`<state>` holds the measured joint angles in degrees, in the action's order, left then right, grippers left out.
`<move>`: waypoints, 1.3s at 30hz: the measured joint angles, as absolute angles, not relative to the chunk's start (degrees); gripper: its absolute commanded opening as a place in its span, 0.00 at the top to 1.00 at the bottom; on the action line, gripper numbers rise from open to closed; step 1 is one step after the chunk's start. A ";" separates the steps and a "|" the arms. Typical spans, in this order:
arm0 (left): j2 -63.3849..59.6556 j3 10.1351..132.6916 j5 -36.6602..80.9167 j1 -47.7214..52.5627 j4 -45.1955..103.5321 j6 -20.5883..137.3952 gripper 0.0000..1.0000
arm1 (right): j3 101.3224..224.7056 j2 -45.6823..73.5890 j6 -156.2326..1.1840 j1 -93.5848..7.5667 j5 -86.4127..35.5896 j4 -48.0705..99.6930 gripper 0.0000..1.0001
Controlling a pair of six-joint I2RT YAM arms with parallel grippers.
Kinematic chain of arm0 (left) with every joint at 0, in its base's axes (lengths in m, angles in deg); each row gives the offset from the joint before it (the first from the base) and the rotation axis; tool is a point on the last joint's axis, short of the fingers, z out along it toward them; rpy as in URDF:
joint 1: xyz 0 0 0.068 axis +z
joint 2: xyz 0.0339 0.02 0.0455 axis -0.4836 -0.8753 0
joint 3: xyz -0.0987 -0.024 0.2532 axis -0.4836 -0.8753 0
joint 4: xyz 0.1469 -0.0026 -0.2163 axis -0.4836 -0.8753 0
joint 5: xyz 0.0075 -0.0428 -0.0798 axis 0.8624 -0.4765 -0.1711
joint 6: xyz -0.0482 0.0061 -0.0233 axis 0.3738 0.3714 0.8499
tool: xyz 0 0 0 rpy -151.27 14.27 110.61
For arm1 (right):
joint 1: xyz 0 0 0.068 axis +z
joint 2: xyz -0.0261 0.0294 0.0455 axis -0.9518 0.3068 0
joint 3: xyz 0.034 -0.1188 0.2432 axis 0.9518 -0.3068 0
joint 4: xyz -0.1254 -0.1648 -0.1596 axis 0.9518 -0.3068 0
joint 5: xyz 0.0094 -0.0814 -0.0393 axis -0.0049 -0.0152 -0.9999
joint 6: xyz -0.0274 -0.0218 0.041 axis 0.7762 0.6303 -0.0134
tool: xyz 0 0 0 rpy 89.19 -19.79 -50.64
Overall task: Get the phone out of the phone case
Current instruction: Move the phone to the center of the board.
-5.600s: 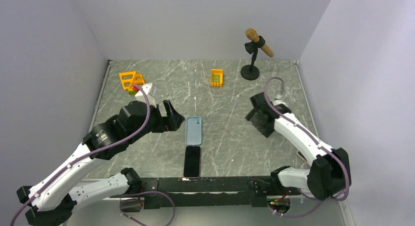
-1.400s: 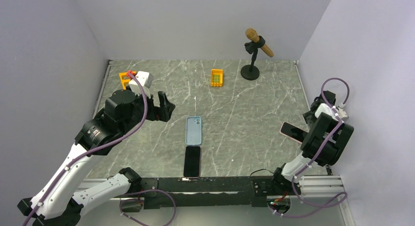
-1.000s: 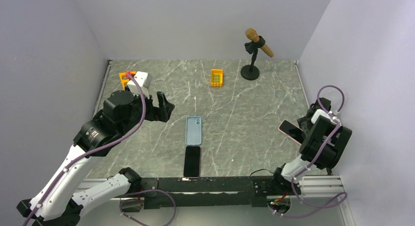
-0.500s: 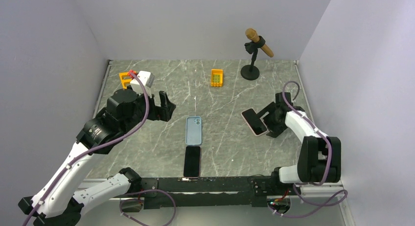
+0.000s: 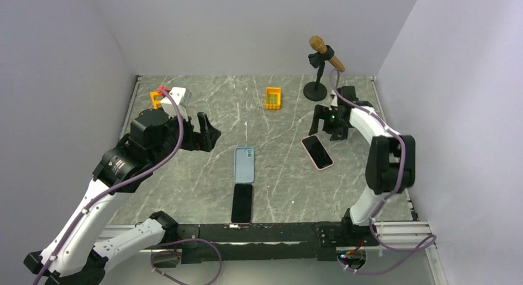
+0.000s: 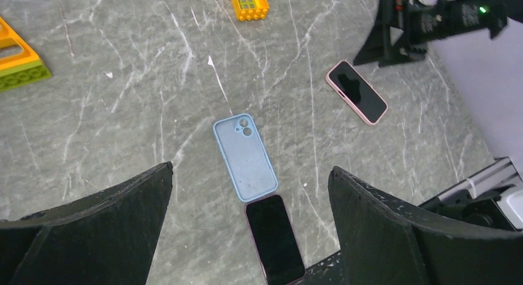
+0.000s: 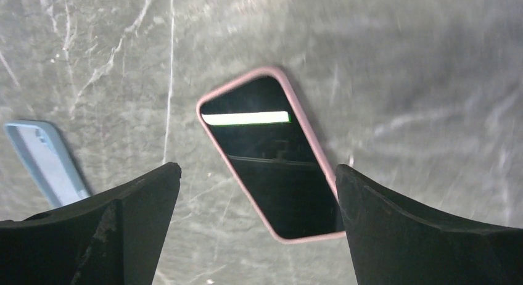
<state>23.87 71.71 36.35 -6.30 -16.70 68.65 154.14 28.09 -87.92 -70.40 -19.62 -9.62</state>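
Observation:
A phone in a pink case [image 5: 317, 152] lies screen up on the marble table, right of centre. My right gripper [image 5: 329, 121] hovers just behind it, open and apart from it. In the right wrist view the pink-cased phone [image 7: 271, 155] lies below the wide jaws of that gripper [image 7: 257, 169]. A light blue phone case [image 5: 243, 165] lies in the middle with its camera cutout showing. A bare black phone [image 5: 242, 203] lies right below it. My left gripper [image 5: 209, 132] stands open left of the blue case [image 6: 245, 156], holding nothing.
A microphone on a black stand [image 5: 321, 66] stands at the back right, close behind the right gripper. An orange toy brick [image 5: 273, 97] lies at the back centre. An orange and green brick [image 6: 18, 60] lies at the back left. Walls enclose three sides.
The right gripper carried the pink-cased phone in from the right edge, set it down on the table, let go and drew back toward the microphone stand. The left arm barely moved.

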 measured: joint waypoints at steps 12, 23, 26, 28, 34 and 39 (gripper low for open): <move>23.76 71.75 25.22 -4.29 -21.47 74.59 0.01 | 164.24 42.39 -70.28 -63.64 -19.60 -15.13 0.01; 24.86 71.75 22.58 -4.05 -25.03 80.34 0.00 | 160.57 42.58 -73.17 -56.93 -32.91 -17.19 0.03; 25.97 71.75 21.94 -4.05 -25.10 81.96 0.01 | 160.61 42.71 -74.57 -56.32 -33.04 -18.26 0.09; 26.63 71.65 21.07 -4.05 -25.08 83.20 0.01 | 160.94 43.04 -76.45 -56.34 -33.02 -19.02 0.15; 29.51 66.60 18.36 -4.05 -24.29 90.24 0.01 | 161.14 43.26 -87.97 -56.52 -33.52 -19.68 0.52; 31.37 57.94 15.14 -4.05 -24.27 98.44 0.01 | 158.21 40.73 -97.17 -56.39 -31.34 -17.43 0.82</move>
<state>31.37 57.94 15.14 -4.05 -24.27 98.44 158.21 40.73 -97.17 -56.39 -31.34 -17.43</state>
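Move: The pink-cased phone lies below the open right hand: about 5 cm back, 2 cm to its left and some 7 cm down. At that same level, the blue phone case is roughly 32 cm left and 10 cm back of the hand, and the bare black phone 32 cm left and 26 cm back. The microphone stand's base is about 22 cm ahead, 3 cm left. From the left hand, the pink-cased phone is around 39 cm right, 8 cm ahead and 33 cm down. The right fingers pinch the pink-cased phone by its long edges, nearer the far end. The hand first sinks about 6.5 cm, swinging briefly forward, then back and left over the phone, turning about 25 degrees counter-clockwise to match its slant; once closed, it twists back clockwise some 20 degrees, edging left. The empty left hand, still open, draws back about 8 cm, drops nearly as far, mostly late, and tips down. ##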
